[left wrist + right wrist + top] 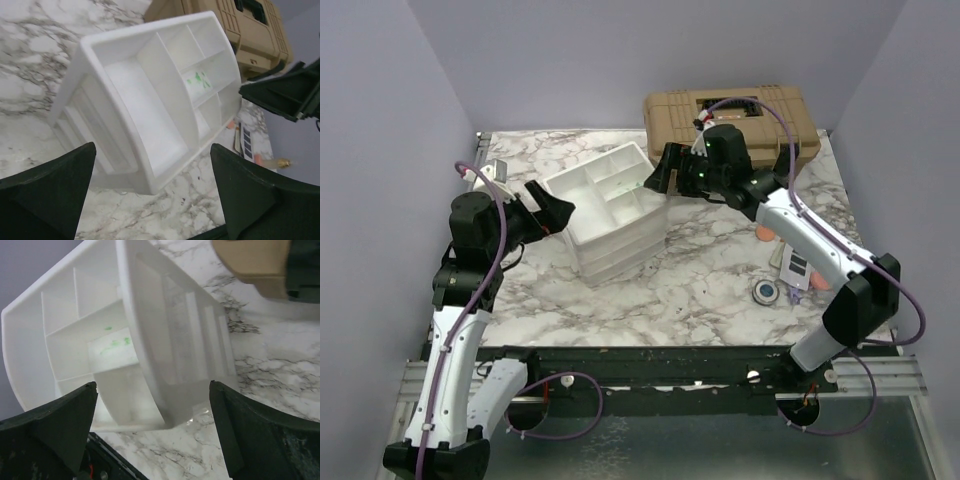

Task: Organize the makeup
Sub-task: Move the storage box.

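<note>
The makeup lies at the table's right side: a clear palette [798,268] with dark pans, a pink disc [765,233] and a round blue-centred compact [766,291]. The left wrist view catches the palette [245,142] and a pink disc [257,159] beyond the white drawer unit [605,205]. My left gripper [552,205] hovers open at the unit's left corner, with nothing between its fingers [152,200]. At the unit's right corner my right gripper [660,172] is open and empty too [152,435]. The unit's top compartments [150,100] hold only a green-marked label.
A tan toolbox [730,120] stands at the back right, just behind the right gripper, and shows in both wrist views [240,25] [255,262]. Purple walls close in the marble table [700,290] on three sides. A small white camera housing sits on my left arm.
</note>
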`<state>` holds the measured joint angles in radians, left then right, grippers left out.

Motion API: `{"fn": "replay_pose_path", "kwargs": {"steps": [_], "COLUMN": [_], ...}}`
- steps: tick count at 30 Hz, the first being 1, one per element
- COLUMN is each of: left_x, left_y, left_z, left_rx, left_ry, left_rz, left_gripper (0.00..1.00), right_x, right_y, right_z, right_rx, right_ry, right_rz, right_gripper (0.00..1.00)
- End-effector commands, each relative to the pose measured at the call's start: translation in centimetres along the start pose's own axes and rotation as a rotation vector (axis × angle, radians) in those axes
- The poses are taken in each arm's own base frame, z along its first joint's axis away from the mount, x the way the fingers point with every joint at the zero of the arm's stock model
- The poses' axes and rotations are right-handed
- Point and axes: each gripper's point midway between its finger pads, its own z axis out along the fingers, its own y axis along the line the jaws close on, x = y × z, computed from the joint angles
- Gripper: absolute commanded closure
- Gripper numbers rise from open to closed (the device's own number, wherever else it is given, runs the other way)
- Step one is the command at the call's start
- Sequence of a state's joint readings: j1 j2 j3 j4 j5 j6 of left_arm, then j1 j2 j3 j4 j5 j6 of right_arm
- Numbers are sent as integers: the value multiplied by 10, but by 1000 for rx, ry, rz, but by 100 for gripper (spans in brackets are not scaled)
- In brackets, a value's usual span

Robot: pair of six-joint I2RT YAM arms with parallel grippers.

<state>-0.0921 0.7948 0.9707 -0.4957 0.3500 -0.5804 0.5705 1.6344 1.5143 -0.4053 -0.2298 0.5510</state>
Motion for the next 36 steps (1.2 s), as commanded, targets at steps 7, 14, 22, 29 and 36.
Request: {"fn": "replay_pose_path", "kwargs": {"steps": [7, 14, 22, 29, 36], "left_x": [-57, -96, -81, -56, -16], "left_y": [46, 22, 3, 16, 11], "left_z": [-31, -1, 52, 86, 83], "left_rx": [-372, -295, -97, -26, 86], "left_ry": [-188, -171, 14, 117, 226], "left_rz": [168, 307, 364, 388, 322], "left_gripper": [1, 1, 1, 1, 2], "right_x": [-22, 50, 102, 92, 56], "right_y": [-57, -11, 14, 39, 32], "right_z": [-65, -69, -66, -51, -22], "right_rx": [326, -60, -351, -461, -307], "right_ry": [-326, -162, -41, 43, 61], "right_rz": [112, 222, 273, 245, 70], "right_gripper": [0, 0, 0, 0, 0]}}
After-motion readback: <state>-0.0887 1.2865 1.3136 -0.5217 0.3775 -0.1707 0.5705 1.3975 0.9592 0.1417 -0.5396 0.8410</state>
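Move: The storage box stands askew between the two open hands: its middle is about 14 cm right of the left hand and barely 1 cm farther out. From the right hand it lies some 13 cm left and 7 cm back, roughly 10 cm lower. The brown toolbox sits about 18 cm right and 9 cm ahead of the right hand; the orange compact some 28 cm right and 15 cm back. Both open hands swing outward, then in: left ends 10 cm forward, right 8 cm back, beside the box. ##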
